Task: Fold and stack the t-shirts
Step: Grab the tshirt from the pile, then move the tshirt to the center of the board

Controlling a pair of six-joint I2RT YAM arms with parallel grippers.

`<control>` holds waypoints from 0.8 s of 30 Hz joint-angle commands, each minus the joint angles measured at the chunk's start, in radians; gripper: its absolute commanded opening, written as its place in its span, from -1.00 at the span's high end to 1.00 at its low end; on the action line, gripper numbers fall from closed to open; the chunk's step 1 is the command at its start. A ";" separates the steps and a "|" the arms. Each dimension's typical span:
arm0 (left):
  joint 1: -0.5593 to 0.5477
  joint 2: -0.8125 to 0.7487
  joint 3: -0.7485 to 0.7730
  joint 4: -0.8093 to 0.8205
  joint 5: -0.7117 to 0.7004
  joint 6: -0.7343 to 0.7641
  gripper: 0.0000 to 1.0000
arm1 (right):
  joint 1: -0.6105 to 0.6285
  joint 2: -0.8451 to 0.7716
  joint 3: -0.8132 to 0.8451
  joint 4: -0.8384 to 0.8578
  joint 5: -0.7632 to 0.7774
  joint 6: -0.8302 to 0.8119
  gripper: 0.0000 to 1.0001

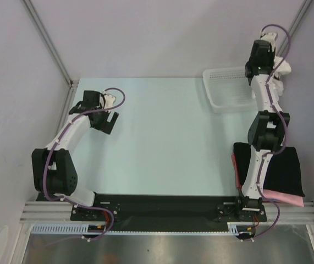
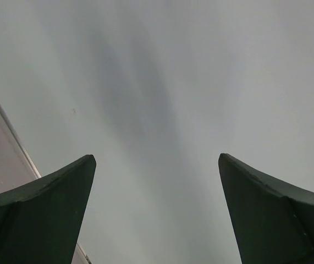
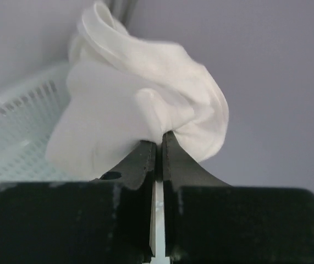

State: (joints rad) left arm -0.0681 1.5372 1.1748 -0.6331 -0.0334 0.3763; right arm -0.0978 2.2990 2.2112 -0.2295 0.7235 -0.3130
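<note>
A crumpled white t-shirt (image 3: 129,93) bulges out of my right gripper (image 3: 159,138), whose fingers are shut on a pinch of the cloth. From above, that gripper (image 1: 271,70) is raised at the far right, just past the mesh basket, with the white t-shirt (image 1: 282,70) bunched against it. A folded black t-shirt (image 1: 288,170) lies on a folded pink one (image 1: 286,198) at the near right, partly hidden by the right arm. My left gripper (image 1: 110,122) hovers open over the left of the table, nothing between its fingers (image 2: 63,187).
A white plastic mesh basket (image 1: 228,91) stands at the back right, and its wall (image 3: 14,115) shows beside the held cloth. Walls close in the table at the left, back and right. Both arm bases sit at the near edge.
</note>
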 commanded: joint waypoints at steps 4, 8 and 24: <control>0.001 -0.110 0.020 0.001 0.004 0.004 -0.99 | 0.191 -0.450 -0.083 0.101 -0.133 0.084 1.00; 0.002 -0.149 0.016 0.010 0.003 0.000 -0.99 | 0.379 -0.637 -0.198 0.157 -0.205 0.007 1.00; 0.120 -0.262 0.014 0.015 0.021 -0.001 -0.99 | 0.839 -0.816 -0.619 0.186 -0.516 0.449 1.00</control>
State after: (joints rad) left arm 0.0254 1.3140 1.1744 -0.6346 -0.0208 0.3752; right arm 0.7216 1.4883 1.6836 -0.0986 0.2787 -0.0536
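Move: The right hand, with the white t-shirt already pinched in its shut fingers, is over the right side of the white basket, whose middle lies about 14 cm left, 4 cm back and 20 cm below. The open table middle it heads for is some 47 cm left, 25 cm back and 25 cm down; the black-and-pink folded stack is 46 cm back, 9 cm left and 23 cm below. From the left hand, the table middle lies about 27 cm right, level fore-and-aft and 11 cm below. The right hand keeps its shut grip and whips the white t-shirt up out of the basket and across to the left, some 46 cm left and 22 cm back, climbing about 30 cm before sinking 10 cm over the table middle, while the wrist swings round about 70 degrees counter-clockwise. The empty left hand, fingers still wide open, rises about 7.5 cm, tips its fingers up a little and late on drifts 3 cm left. ##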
